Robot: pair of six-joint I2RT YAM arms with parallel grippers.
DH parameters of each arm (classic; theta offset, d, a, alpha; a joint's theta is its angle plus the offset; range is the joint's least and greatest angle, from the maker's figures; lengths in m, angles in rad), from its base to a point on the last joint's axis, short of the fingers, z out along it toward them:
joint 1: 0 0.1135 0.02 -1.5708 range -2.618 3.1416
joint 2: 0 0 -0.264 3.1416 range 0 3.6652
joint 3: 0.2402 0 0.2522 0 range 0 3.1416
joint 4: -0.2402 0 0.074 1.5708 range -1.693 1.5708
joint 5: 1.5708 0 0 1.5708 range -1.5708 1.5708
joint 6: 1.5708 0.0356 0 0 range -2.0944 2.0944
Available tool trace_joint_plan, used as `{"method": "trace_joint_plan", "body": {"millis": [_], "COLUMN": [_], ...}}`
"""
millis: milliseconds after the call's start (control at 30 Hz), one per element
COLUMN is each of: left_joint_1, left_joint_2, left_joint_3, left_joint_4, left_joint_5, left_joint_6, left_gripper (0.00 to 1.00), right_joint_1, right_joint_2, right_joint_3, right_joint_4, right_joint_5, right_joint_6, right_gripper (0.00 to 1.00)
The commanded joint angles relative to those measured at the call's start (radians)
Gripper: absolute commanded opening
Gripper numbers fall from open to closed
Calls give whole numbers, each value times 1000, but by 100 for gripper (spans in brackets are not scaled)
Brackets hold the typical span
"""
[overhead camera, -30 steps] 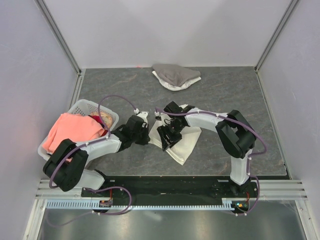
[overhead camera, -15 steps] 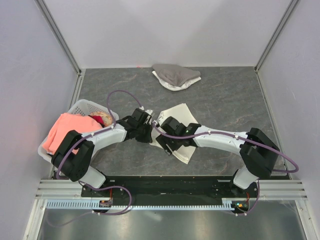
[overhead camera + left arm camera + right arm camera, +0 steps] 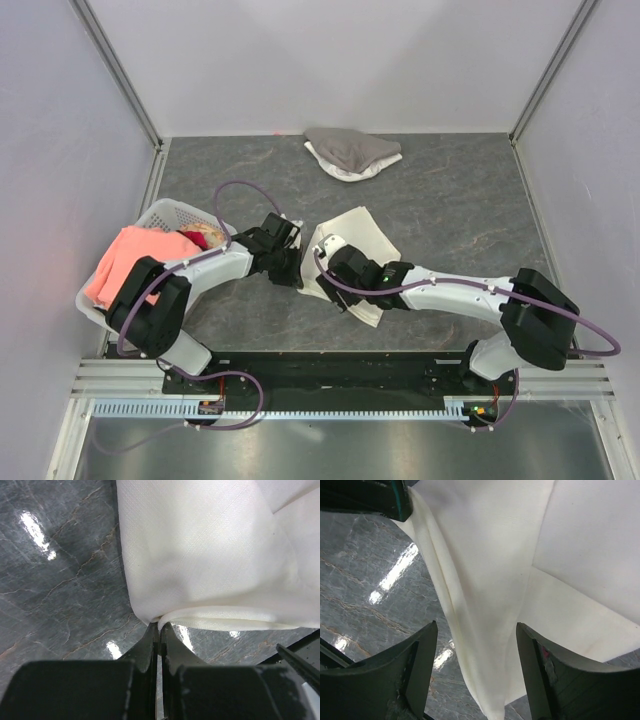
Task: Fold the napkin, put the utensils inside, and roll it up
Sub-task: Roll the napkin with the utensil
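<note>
The cream-white napkin (image 3: 362,238) lies partly folded on the dark table between both arms. My left gripper (image 3: 299,273) is shut on the napkin's folded left corner (image 3: 161,622), and the cloth (image 3: 200,555) spreads away from its tips. My right gripper (image 3: 336,272) hovers open just over the napkin's near-left part. A raised fold of the cloth (image 3: 485,630) runs between its fingers (image 3: 422,665) without touching either one. The left gripper's tip (image 3: 370,497) shows at the top left of the right wrist view. The utensils are out of view.
A white basket (image 3: 160,213) at the left holds a salmon-pink cloth (image 3: 140,260) and other items. A grey-and-white cloth heap (image 3: 350,152) lies at the back of the table. Grey walls close in both sides and the back.
The right arm has stretched out low across the table and its gripper has opened over the napkin. The left gripper, still gripping the corner, has barely shifted.
</note>
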Motion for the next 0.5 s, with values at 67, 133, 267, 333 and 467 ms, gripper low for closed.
{"method": "trace_joint_plan", "body": {"millis": [67,133,267,333,467], "left_joint_1": [10,10,10,10,10], "left_joint_2": [10,15,21,21,23], "left_joint_3": [48,49,51,51,49], "left_joint_4": [-49,-54,-57,-57,-54], "left_joint_5": [43,48,51,52,52], "left_joint_6": [12,12,15,17,18], "left_gripper": [2,2,2,2,2], "right_joint_1": [13,13,13,11,10], "right_joint_2": [59,76,134,151,192], "right_joint_3": [58,80,115,130,158], "right_joint_4": [32,40,41,40,21], "right_joint_5": [-29,-40,-51,-49,-39], "right_joint_6": [-58,-68,-89,-94,-94], "right_gripper": [66,62,50,46,38]}}
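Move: The rolled edge of the napkin that my right hand goes for lies about 3 cm to its left, 1 cm ahead and 4 cm below. At that same level, the corner pinched by my left hand is some 9 cm left and 2 cm ahead of my right, the napkin's flat part about 10 cm ahead and 4 cm right, and its near corner 5 cm back and 6 cm right. From my left hand, the edge to grasp is roughly 6 cm right and 1 cm back. With my left fingers still shut on the napkin's corner and almost motionless, I bring my right hand about 3 cm left and 2 cm down over the rolled edge, dipping first and then sliding towards my left hand. As it goes, my right fingers close from wide to a little under half open, ending on either side of the edge without gripping it yet. ##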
